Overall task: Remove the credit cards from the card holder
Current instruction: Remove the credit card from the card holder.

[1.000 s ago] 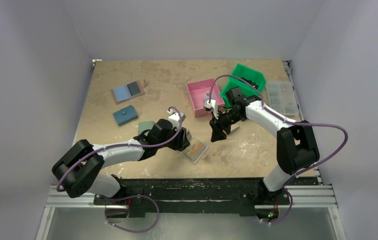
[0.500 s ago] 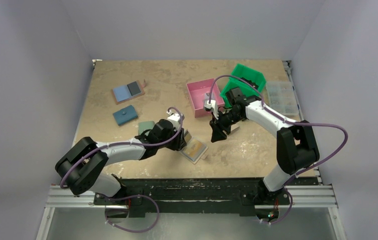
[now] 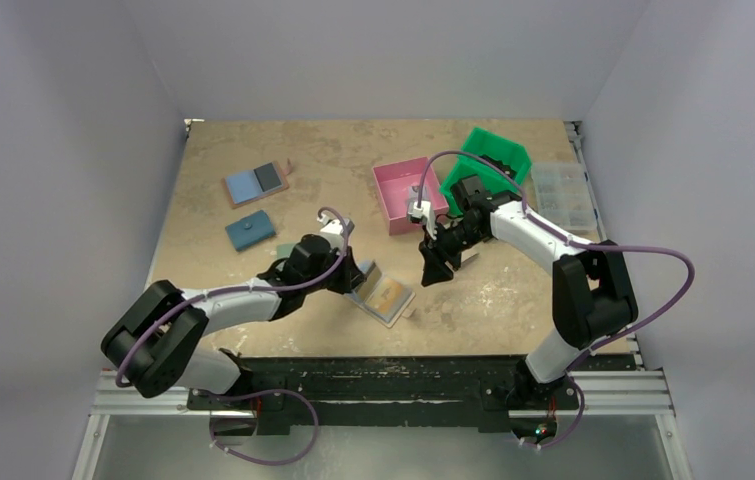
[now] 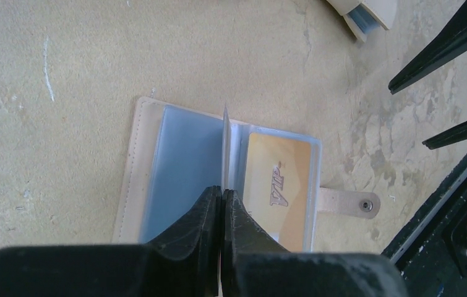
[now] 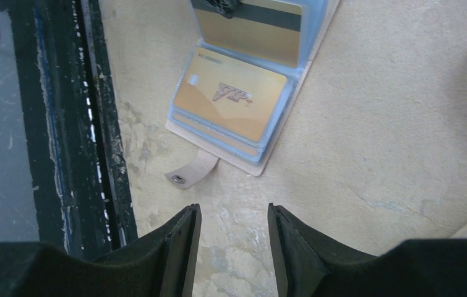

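Observation:
The card holder (image 3: 385, 298) lies open on the table near the front edge, snap tab pointing to the edge. In the left wrist view (image 4: 133, 167) it shows a pale blue panel and a gold VIP card (image 4: 280, 185). My left gripper (image 3: 358, 280) (image 4: 223, 192) is shut on a clear sleeve page of the holder, with a card (image 4: 225, 148) in it, standing edge-up at the fold. The right wrist view shows that card as gold with a black stripe (image 5: 252, 34), above the VIP card (image 5: 231, 102). My right gripper (image 3: 433, 272) (image 5: 234, 213) is open and empty, hovering right of the holder.
A pink bin (image 3: 403, 195), a green bin (image 3: 488, 165) and a clear compartment box (image 3: 563, 195) stand behind the right arm. Another open holder (image 3: 256, 183) and a teal wallet (image 3: 250, 230) lie at the back left. A beige item (image 3: 468, 260) lies beside the right gripper.
My left gripper has moved a little back and closed on the sleeve page at the holder's fold. The right arm has not moved.

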{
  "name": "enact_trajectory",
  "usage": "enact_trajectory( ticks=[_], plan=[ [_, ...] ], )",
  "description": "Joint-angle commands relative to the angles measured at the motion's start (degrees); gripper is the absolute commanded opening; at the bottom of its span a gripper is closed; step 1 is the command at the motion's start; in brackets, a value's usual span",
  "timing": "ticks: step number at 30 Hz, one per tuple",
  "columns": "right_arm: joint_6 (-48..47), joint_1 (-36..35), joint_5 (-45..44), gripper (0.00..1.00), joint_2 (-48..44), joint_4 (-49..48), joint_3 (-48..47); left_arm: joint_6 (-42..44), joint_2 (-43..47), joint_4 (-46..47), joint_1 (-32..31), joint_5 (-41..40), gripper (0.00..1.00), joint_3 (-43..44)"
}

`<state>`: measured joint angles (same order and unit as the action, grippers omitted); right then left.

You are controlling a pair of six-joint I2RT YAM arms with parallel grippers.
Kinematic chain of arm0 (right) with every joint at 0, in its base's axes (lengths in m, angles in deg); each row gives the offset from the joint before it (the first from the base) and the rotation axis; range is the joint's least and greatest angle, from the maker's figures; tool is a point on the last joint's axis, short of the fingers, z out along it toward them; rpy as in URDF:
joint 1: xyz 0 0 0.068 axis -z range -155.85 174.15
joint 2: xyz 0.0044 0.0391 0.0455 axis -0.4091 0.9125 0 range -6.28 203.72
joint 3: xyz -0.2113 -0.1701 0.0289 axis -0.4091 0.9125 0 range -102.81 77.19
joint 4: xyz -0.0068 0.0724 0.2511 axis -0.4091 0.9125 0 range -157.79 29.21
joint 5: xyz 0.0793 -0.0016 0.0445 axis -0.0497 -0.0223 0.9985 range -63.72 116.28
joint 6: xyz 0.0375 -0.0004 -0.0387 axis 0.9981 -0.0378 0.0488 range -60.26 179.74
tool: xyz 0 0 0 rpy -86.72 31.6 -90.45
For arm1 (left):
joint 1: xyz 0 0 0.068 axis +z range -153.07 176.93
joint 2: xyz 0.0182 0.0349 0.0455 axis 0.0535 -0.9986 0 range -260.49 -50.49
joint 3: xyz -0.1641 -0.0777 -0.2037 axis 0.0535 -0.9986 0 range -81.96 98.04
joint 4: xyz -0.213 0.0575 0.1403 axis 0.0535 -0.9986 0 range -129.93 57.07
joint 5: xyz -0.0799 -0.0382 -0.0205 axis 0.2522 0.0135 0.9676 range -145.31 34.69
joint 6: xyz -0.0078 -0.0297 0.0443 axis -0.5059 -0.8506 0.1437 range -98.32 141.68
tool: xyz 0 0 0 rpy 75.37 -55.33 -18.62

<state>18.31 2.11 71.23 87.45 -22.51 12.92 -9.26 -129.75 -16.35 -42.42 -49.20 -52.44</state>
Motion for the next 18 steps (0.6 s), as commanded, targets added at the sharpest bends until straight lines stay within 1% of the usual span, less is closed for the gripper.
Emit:
enact_trajectory(
  ticks=[1, 6, 8, 12, 15, 18],
  plan=[
    [-3.4, 0.0, 5.6, 0.52, 0.2, 2.7, 0.0, -2.9, 2.4, 8.3, 2.1, 5.6, 0.00, -2.8],
    [-5.2, -0.8, 14.5, 0.51, -0.2, 4.8, 0.0, -8.9, 7.9, 18.1, 3.9, 8.7, 0.00, -7.8],
    [-5.0, -0.9, 18.8, 0.52, -0.5, 4.5, 0.4, -13.0, 10.1, 22.8, 3.8, 8.8, 0.00, -10.0],
    [-0.1, -1.0, 25.8, 0.54, -0.6, 0.3, 1.9, -20.1, 13.4, 32.7, 3.9, 7.6, 0.00, -14.4],
    [11.6, -1.0, 28.9, 0.55, -2.0, -10.3, 4.8, -25.4, 13.2, 42.4, 3.8, 6.0, 0.00, -18.3],
    [30.2, -0.9, 28.9, 0.57, -4.9, -28.0, 10.3, -29.6, 11.1, 50.9, 3.3, 4.5, 0.00, -20.6]
  ],
)
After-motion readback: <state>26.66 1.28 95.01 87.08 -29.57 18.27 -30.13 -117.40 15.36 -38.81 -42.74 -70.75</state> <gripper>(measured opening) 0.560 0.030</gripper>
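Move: About 10 cm to the right hand's left, 3 cm back and 7 cm below lies the VIP card in the open card holder; the strap end is some 6 cm left, 6 cm back and at table height. A folded beige wallet lies roughly 8 cm ahead and 4 cm right of that hand. The left hand already pinches the holder's inner page; the striped card there is about 3 cm right and 2 cm below, the VIP card 6 cm right, 3 cm back and 5 cm below. Lifting the card holder by its pinched inner page, the left hand rises about 7 cm and draws back slightly, its right-pointing fingers tilting up some 30 degrees, grip kept shut. Meanwhile the right hand, fingers staying half open, moves back, left and up towards the holder, about 7 cm in all, its fingers tipping closer to level. It doesn't touch the cards. ##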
